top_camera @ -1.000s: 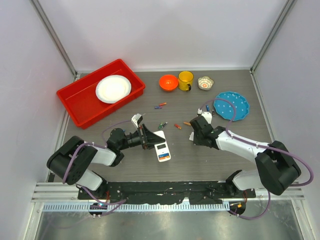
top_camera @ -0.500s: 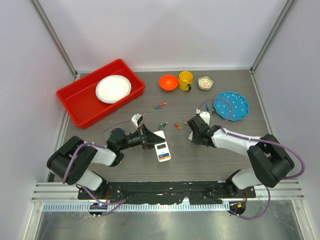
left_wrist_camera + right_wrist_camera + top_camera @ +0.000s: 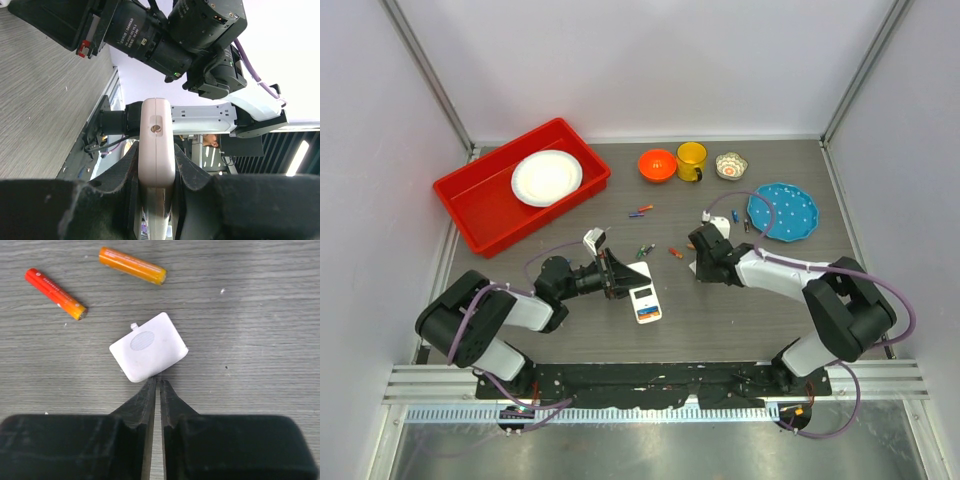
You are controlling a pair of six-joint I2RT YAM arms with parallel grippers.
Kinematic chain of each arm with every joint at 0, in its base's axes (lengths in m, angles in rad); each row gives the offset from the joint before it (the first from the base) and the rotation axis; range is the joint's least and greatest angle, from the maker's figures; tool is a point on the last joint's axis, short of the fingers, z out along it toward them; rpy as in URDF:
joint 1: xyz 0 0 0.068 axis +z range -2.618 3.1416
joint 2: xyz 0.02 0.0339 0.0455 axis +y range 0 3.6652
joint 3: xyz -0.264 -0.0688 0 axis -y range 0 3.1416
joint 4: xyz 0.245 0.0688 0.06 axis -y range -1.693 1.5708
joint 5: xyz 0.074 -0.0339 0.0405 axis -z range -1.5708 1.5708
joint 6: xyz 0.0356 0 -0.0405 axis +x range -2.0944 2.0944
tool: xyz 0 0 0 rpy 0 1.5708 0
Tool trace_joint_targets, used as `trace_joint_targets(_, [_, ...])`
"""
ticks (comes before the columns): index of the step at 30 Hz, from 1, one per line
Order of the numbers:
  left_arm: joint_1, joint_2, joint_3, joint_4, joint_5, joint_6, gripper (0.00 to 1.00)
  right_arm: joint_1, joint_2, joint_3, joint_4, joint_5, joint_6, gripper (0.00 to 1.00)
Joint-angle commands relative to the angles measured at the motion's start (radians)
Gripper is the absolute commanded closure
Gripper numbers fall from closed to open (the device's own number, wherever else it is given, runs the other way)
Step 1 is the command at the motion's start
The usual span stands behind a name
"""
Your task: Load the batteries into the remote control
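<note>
My left gripper [image 3: 618, 276] is shut on the white remote control [image 3: 642, 297], holding it flat; the left wrist view shows the remote's end [image 3: 156, 130] clamped between the fingers, with the gripper [image 3: 156, 167] closed round it. My right gripper [image 3: 694, 252] is shut and empty, low over the table. In the right wrist view its tips [image 3: 156, 382] touch the near edge of the small white square cover piece [image 3: 148, 346]. A red battery [image 3: 55, 293] and an orange battery [image 3: 132, 265] lie just beyond the cover. More batteries lie at the table's middle [image 3: 645, 248] and further back [image 3: 640, 211].
A red bin [image 3: 470, 200] holding a white plate stands at the back left. An orange bowl [image 3: 657, 164], a yellow mug [image 3: 692, 160] and a small patterned bowl [image 3: 731, 165] stand at the back. A blue plate [image 3: 783, 211] lies at the right, a blue battery [image 3: 734, 215] beside it.
My right gripper has moved left and a little further back, toward the loose batteries. The left gripper and the remote have not moved.
</note>
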Motion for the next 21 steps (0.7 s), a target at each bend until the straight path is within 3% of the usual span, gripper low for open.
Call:
trace_joint_targets(1, [0.007,0.013,0.028,0.256,0.0,-0.006,1.0,0.004,0.001,0.015,0.004,-0.053,-0.036,0.77])
trace_joint_targets(7, [0.007,0.013,0.028,0.256,0.0,0.001,1.0,0.003,-0.146,0.035,-0.08,-0.019,-0.093,0.48])
trace_joint_targets(10, [0.007,0.022,0.031,0.256,-0.003,0.004,1.0,0.003,-0.142,0.067,-0.11,0.004,-0.145,0.35])
trace_joint_targets(17, [0.005,0.018,0.033,0.256,0.0,0.001,1.0,-0.016,0.048,0.167,-0.13,-0.053,-0.26,0.3])
trace_joint_targets(21, [0.005,0.001,0.025,0.256,0.002,-0.002,1.0,-0.017,0.073,0.184,-0.098,-0.07,-0.291,0.27])
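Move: The white battery cover lies flat on the table, its middle about 2 cm ahead of the right gripper and roughly 1 cm lower. The orange battery is some 8 cm ahead and 1 cm left of that gripper; the red battery is about 7 cm ahead and 6 cm left. From the left gripper, which still holds the remote control, the cover is about 16 cm right, 8 cm forward and 16 cm down. Lift the right gripper about 4 cm off the near edge of the battery cover, opening the nearly shut fingers wide as it rises. Then carry it about 2 cm forward over the cover and sink again by some 2 cm, turning about 10 degrees counter-clockwise so the fingertips come either side of the cover, still above the table. ##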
